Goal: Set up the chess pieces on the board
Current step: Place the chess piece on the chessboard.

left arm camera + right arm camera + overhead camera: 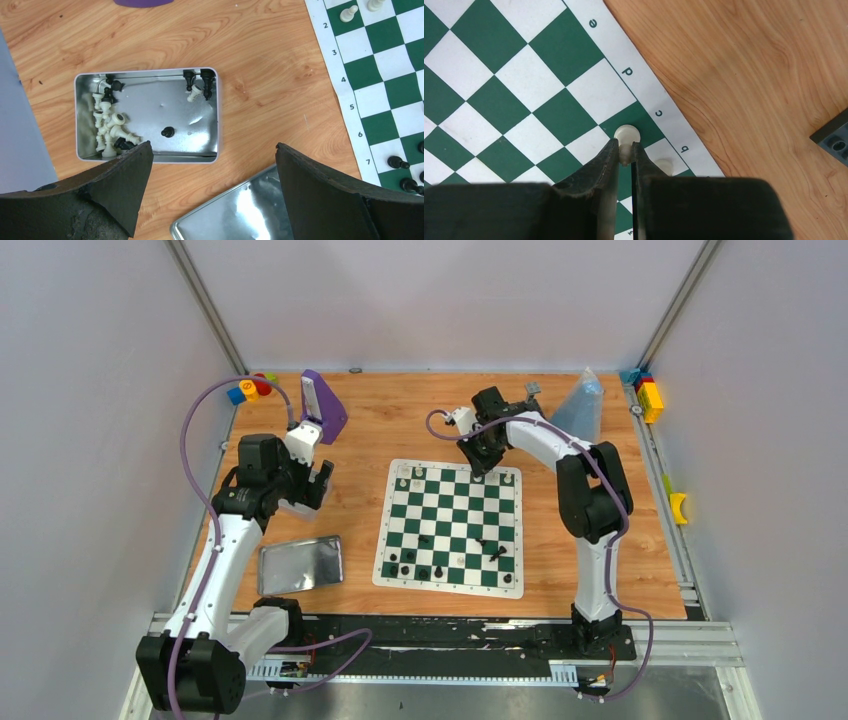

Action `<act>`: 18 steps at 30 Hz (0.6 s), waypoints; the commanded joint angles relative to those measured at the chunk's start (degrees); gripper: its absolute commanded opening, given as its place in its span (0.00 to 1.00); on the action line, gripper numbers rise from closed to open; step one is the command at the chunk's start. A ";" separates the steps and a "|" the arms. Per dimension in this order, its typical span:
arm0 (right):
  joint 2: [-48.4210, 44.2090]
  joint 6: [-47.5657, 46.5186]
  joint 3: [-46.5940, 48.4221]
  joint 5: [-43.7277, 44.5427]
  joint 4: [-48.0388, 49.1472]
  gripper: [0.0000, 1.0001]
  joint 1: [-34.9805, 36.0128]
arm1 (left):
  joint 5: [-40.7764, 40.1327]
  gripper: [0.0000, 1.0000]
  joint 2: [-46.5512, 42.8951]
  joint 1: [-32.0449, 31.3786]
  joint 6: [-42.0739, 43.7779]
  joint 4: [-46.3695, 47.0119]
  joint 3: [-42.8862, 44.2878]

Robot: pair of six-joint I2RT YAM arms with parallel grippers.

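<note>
The green and white board (450,525) lies mid-table. My right gripper (625,147) is shut on a white chess piece (626,134), which it holds over a green square at the board's (524,90) lettered far edge. Another white piece (664,165) stands just beside it. A few white pieces (410,475) stand in the far rows, and black ones (425,570) stand or lie near the front. My left gripper (214,145) hangs open above an open tin (210,150) that holds several black and white pieces (107,125).
The shiny tin lid (300,563) lies left of the board. A purple object (325,405) and coloured blocks (252,388) sit at the back left. A blue translucent cone (582,405) and a dark grey baseplate (834,137) are at the back right.
</note>
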 commanded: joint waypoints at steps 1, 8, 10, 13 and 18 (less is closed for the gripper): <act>0.62 0.13 1.15 -0.16 0.36 0.05 -0.18 | 0.75 1.00 -0.67 0.57 1.06 1.37 -0.53; 0.66 0.63 1.61 0.11 0.35 0.27 -0.21 | 0.66 1.00 -0.68 0.57 1.15 1.46 -0.62; 0.12 0.95 1.77 -0.13 0.45 0.38 -0.28 | 0.66 1.00 -0.72 0.57 1.15 1.46 -0.63; -1.65 1.38 2.13 -1.64 0.50 0.50 -0.20 | 0.66 1.00 -0.76 0.57 1.20 1.46 -0.67; -5.83 1.63 1.46 -4.99 1.02 0.59 -0.23 | 0.61 1.00 -0.79 0.57 1.32 1.46 -0.72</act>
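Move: The white chess piece still gripped in the right hand stands on its square, the c square of the board's far row, directly under the fingertips, about 2 cm below the hand point. A second white piece stands some 3 cm to the right, level with it; the grey baseplate lies about 14 cm ahead and 10 cm to the right. From the idle left hand, the gripped piece is roughly 9 cm ahead, 35 cm right and 15 cm lower. Hold the right gripper over the c square, letting it settle only a hair downward, then open the fingers from nearly shut to a bit over half to let go of the white piece. As they spread, ease the hand about half a centimetre to the left and slightly back, fingers still pointing down around the piece, one ending close beside the neighbouring white piece. ##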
